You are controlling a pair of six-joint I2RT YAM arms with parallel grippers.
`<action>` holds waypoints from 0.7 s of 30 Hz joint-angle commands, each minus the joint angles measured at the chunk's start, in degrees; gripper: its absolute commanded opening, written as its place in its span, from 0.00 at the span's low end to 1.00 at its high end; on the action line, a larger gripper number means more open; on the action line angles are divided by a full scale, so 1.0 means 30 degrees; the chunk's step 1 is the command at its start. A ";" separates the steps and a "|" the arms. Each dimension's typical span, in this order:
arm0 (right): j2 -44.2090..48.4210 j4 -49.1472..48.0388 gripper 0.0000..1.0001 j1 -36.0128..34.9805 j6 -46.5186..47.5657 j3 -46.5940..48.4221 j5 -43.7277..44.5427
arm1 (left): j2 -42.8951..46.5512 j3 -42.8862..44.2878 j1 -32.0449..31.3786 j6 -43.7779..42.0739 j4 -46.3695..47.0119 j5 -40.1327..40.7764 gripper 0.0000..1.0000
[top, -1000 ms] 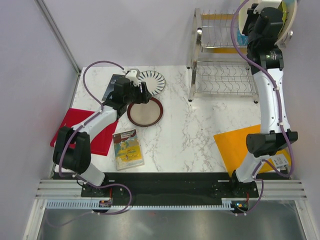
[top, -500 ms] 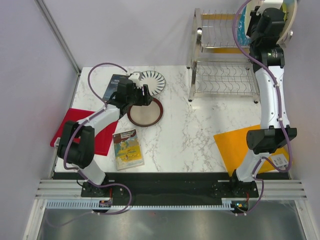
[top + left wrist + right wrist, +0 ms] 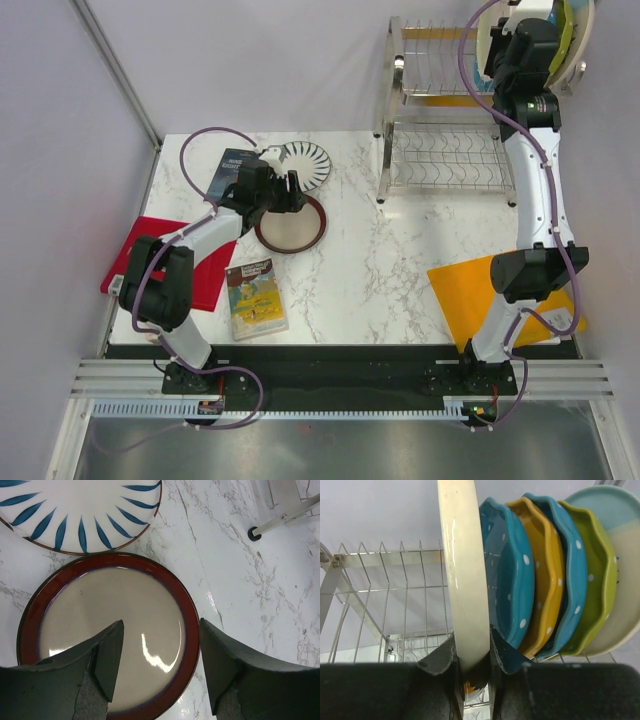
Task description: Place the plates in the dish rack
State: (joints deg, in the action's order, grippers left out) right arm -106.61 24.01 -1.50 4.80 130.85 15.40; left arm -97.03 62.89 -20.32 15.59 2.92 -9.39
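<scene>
My left gripper (image 3: 283,192) (image 3: 160,632) is open, low over the maroon-rimmed beige plate (image 3: 291,225) (image 3: 100,610), one finger over its middle and one just outside its right rim. The white plate with dark radial stripes (image 3: 305,163) (image 3: 65,510) lies flat just behind it. My right gripper (image 3: 520,45) (image 3: 472,652) is shut on the rim of a cream plate (image 3: 480,42) (image 3: 462,565), held upright at the top tier of the steel dish rack (image 3: 445,150) (image 3: 380,580). Next to it stand teal dotted (image 3: 510,570), yellow (image 3: 545,565), green (image 3: 597,580) and pale green-and-cream (image 3: 622,555) plates.
A red board (image 3: 150,260) lies at the table's left edge and an orange board (image 3: 475,290) at the right front. A picture book (image 3: 255,297) lies near the front, a dark book (image 3: 228,168) behind my left gripper. A rack foot (image 3: 256,532) stands on the marble.
My left gripper has moved a little down, over the maroon-rimmed plate. My right gripper has shifted slightly with the cream plate at the rack's top tier.
</scene>
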 commanded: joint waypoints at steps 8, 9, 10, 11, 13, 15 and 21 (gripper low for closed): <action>-0.1084 -0.2437 0.00 -0.0145 0.0715 0.1355 0.0550 | -0.0350 0.0862 0.0210 0.0515 0.0082 -0.0035 0.68; -0.1143 -0.2437 0.00 -0.0174 0.0715 0.1384 0.0667 | -0.0380 0.0891 0.0210 0.0515 0.0053 0.0023 0.68; -0.1289 -0.2408 0.00 -0.0204 0.0773 0.1384 0.0726 | -0.0438 0.0949 0.0210 0.0544 0.0024 0.0024 0.68; -0.1319 -0.2408 0.00 -0.0204 0.0774 0.1355 0.0872 | -0.0468 0.0950 0.0239 0.0544 -0.0035 -0.0005 0.68; -0.1378 -0.2408 0.10 -0.0291 0.0803 0.1326 0.0903 | -0.0555 0.1037 0.0239 0.0573 -0.0123 -0.0005 0.68; -0.1262 -0.2379 0.39 -0.0379 0.0919 0.1268 0.0844 | -0.0614 0.1154 0.0239 0.0602 -0.0269 0.0053 0.69; 0.0582 -0.2788 0.60 -0.1053 0.2237 0.0507 0.0668 | -0.0352 0.1389 0.0618 0.0427 -0.0883 0.0287 0.70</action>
State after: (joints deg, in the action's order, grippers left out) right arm -110.85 20.38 -3.03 8.12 131.41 16.62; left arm -98.21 64.47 -19.57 15.70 1.50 -9.28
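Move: The right hand pinches the cream plate on edge over the upper tier of the dish rack; its empty slot lies about 8 cm ahead and 7 cm below, with no real sideways offset. The near polka-dot blue plate stands roughly 5 cm right, 8 cm ahead and 2 cm up. Beyond it, the yellow plate is some 8 cm right and 9 cm ahead, at the same height. From the left hand, the slot is roughly 18 cm ahead, 42 cm right and 28 cm up. Still pinching the cream plate, the right hand lowers it about 4.5 cm while pushing some 3 cm forward into the free slot just left of the near blue plate, the fingers tipping down about 5 degrees. There it pauses briefly, opens the fingers to a bit over half and lets go of the rim, then rises about 2.5 cm with a slight drift left, the spread fingers still on either side of the plate's near edge. ##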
